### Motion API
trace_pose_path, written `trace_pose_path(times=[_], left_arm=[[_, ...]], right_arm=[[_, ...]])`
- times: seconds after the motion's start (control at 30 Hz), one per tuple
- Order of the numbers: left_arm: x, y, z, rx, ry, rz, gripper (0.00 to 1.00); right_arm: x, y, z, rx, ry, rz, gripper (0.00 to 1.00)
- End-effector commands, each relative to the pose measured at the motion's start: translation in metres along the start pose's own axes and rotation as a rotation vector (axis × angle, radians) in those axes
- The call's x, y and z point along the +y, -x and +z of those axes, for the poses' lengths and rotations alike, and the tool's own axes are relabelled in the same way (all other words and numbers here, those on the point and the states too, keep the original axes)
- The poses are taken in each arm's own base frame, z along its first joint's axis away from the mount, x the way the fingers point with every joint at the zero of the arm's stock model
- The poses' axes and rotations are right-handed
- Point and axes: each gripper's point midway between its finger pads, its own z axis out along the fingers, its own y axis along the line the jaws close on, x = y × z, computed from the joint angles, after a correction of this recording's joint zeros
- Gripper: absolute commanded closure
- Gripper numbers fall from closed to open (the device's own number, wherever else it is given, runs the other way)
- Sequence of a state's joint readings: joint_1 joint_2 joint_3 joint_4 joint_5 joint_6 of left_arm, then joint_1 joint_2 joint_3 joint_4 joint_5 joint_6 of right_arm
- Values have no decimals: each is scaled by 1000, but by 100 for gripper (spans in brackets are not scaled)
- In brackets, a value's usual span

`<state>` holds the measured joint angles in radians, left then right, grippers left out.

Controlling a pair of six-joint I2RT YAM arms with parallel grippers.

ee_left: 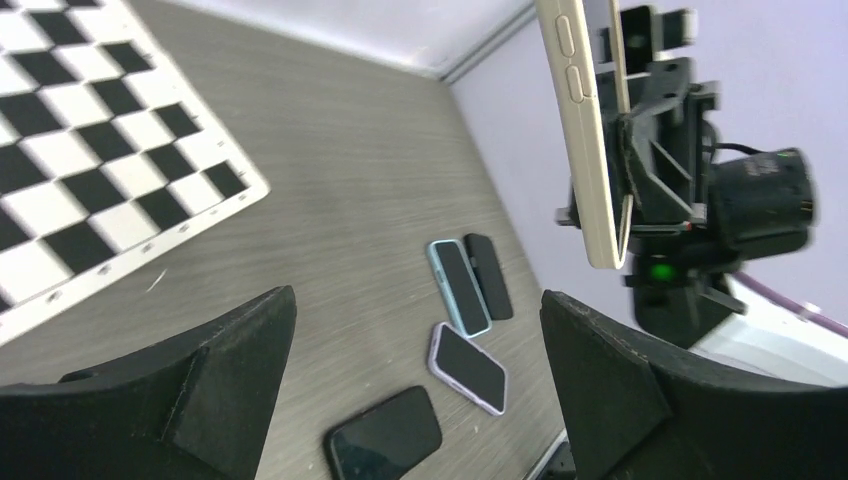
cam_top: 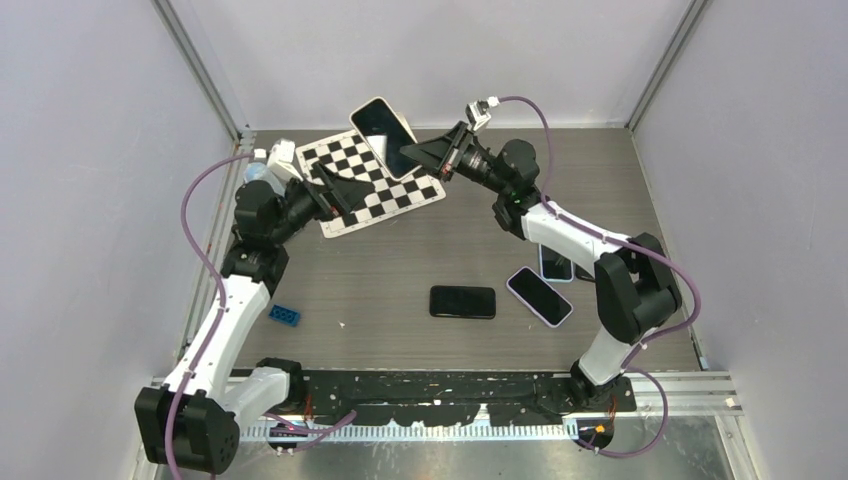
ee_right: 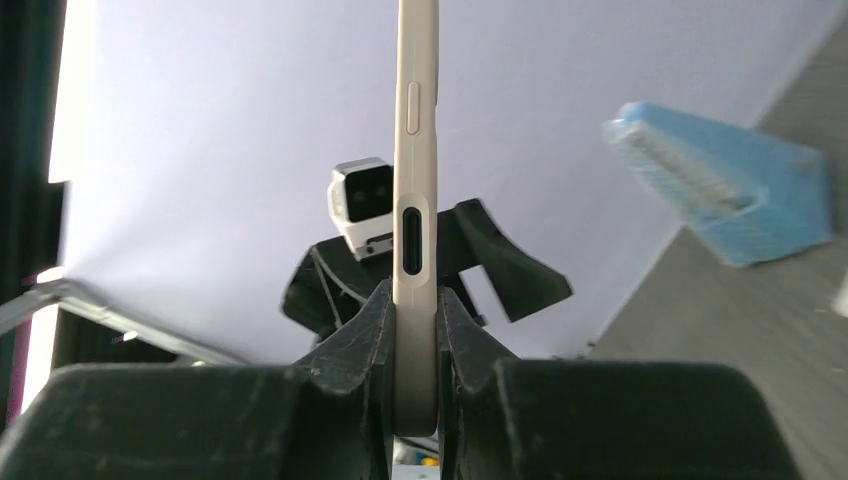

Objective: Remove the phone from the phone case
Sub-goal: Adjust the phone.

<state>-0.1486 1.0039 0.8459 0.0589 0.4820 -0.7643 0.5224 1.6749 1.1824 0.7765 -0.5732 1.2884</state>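
A phone in a cream case (cam_top: 383, 135) is held in the air above the far end of the table, its dark screen facing the camera. My right gripper (cam_top: 418, 152) is shut on its lower end. In the right wrist view the case's edge (ee_right: 415, 200) stands upright between the pads, pinched by the gripper (ee_right: 415, 305). My left gripper (cam_top: 335, 190) is open and empty, just left of and below the phone. In the left wrist view the gripper (ee_left: 418, 300) has wide-apart jaws, and the cased phone (ee_left: 590, 130) hangs edge-on at the upper right.
A checkerboard sheet (cam_top: 405, 195) lies under the grippers. A bare black phone (cam_top: 462, 301), a lilac-cased phone (cam_top: 539, 296) and a blue-cased phone (cam_top: 556, 265) lie near the middle right. A blue block (cam_top: 284, 315) sits by the left arm.
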Motion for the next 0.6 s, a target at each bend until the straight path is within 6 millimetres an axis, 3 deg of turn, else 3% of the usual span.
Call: trace_pose_path(times=[0.0,0.13,0.37,0.57], left_arm=[[-59,29,-10,-114,-277,77,5],[-74,38,-19,-176,-343,101,5],[-82,54,-29,-284,-352,113,5],[-77,60,-19,-280,-337,60,5]], right_arm=[[91,2,-4,42,319,74,99],[88,1,-2,44,301,74,99],[76,-9,1,67,243,54,99],[67,-21,3,76,157,-34,99]])
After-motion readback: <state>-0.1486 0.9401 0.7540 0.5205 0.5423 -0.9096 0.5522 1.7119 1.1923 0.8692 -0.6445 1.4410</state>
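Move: The right hand already pinches the cased phone near one end; its middle lies about 3 cm ahead of the right fingers, 4 cm left and 2 cm higher. From the empty left hand that phone is roughly 7 cm ahead, 7 cm right and 7 cm up. Far below, by some 30 cm, the chessboard lies about 20 cm ahead of the left hand, straight on, and the black phone 12 cm back and 21 cm right. Upward, about 8 cm, goes the left hand, drawing back a little as well and tipping its wide-open fingers up some 20 degrees, so that it comes to roughly the held phone's height. The right hand keeps its pinch on the phone and eases back about 2 cm and slightly left, turning a little counter-clockwise; it lifts slightly, then sinks again. ##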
